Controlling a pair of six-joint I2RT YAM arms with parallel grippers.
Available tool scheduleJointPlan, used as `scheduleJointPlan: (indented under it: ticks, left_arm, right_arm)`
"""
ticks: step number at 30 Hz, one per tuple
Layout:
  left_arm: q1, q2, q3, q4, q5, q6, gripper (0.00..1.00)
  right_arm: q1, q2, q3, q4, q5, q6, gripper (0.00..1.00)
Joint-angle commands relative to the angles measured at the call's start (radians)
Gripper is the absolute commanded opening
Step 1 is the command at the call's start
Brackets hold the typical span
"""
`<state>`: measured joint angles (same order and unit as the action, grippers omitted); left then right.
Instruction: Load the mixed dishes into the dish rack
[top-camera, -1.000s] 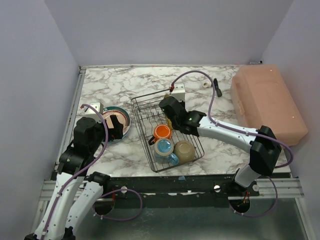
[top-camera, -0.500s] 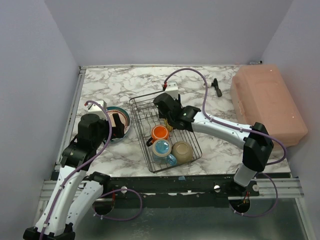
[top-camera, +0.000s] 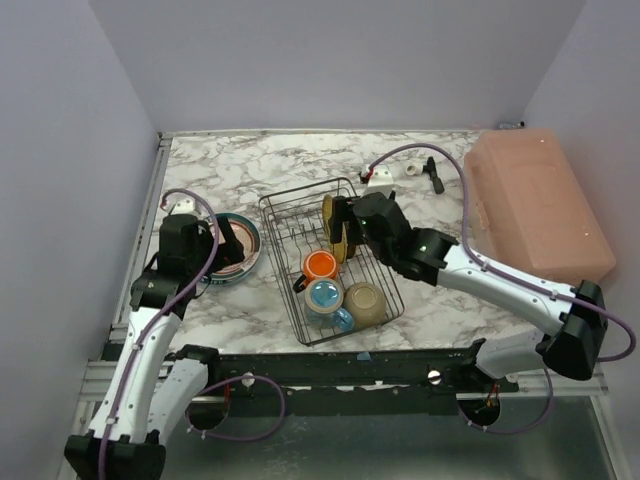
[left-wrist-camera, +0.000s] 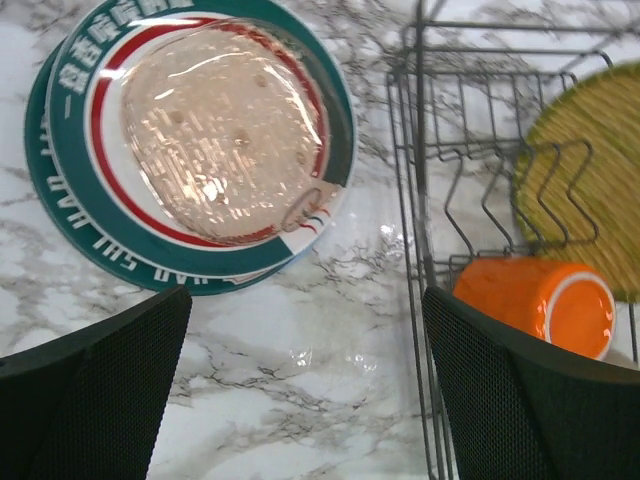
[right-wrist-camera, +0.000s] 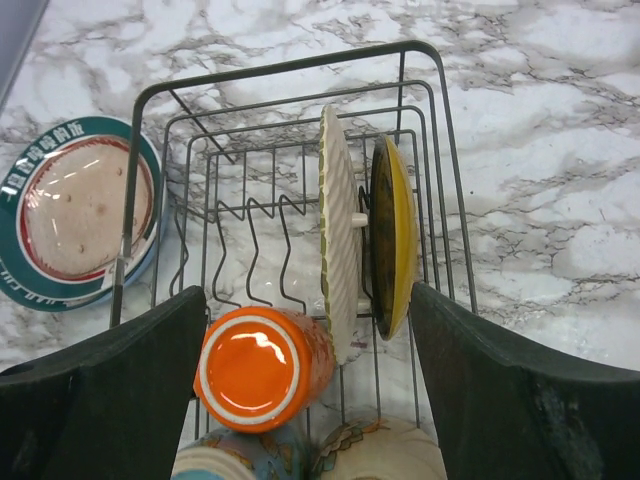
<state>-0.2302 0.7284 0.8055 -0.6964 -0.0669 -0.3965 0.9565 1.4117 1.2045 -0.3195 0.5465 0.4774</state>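
The black wire dish rack (top-camera: 300, 215) holds an orange mug (top-camera: 322, 265), a blue mug (top-camera: 328, 297) and a white bowl (top-camera: 368, 303) at its near end. Two plates stand upright in the tines: a larger yellow ribbed plate (right-wrist-camera: 338, 230) and the small yellow dark-rimmed plate (right-wrist-camera: 392, 240). A pink plate (left-wrist-camera: 220, 120) lies on a green-rimmed plate (left-wrist-camera: 335, 150) and a blue plate (left-wrist-camera: 38, 190), stacked left of the rack. My left gripper (left-wrist-camera: 300, 400) is open and empty over the marble beside the stack. My right gripper (right-wrist-camera: 310, 390) is open and empty above the orange mug (right-wrist-camera: 262, 365).
A large pink box (top-camera: 535, 205) stands at the right. A small black tool (top-camera: 433, 175) and a small white thing (top-camera: 410, 172) lie at the far edge beside it. Walls close in the table on the left, back and right.
My right arm has swung its elbow to the right while its gripper stays over the rack's far part. My left arm has moved a little farther, alongside the plate stack.
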Motion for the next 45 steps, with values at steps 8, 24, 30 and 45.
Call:
scheduleJointPlan:
  ticks: [8,24,30,45]
  left_arm:
    - [0.490,0.201,-0.072,0.109,0.379,-0.280,0.82]
    - [0.595,0.556,-0.010,0.168,0.416,-0.333,0.64]
    - [0.595,0.635,-0.010,0.171,0.410,-0.330,0.58]
    - [0.594,0.748,-0.040,0.190,0.469,-0.370,0.32]
  right_arm:
    - [0.008,-0.144,-0.121,0.081,-0.048,-0.007,0.86]
    - [0.008,-0.244,-0.214,0.070,-0.039,0.009,0.86]
    - [0.007,-0.258,-0.210,0.060,-0.022,0.021,0.85]
    - [0.007,-0.208,-0.183,0.052,-0.040,0.043,0.85]
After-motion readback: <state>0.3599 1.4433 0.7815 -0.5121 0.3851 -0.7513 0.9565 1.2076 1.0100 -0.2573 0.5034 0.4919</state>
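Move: The glass plate on the plate stack lies about 9 cm ahead of the left hand, 3 cm to its left and 16 cm below. A teal-rimmed plate sits right under it, and the orange mug in the rack stands some 25 cm to the right of the glass plate and 5 cm nearer. From the right hand the glass plate is roughly 32 cm left, 2 cm ahead and 20 cm down. Left hand sinks about 14 cm, twisting left and forward to the glass plate's rim, fingers narrowing; right eases back-right. ##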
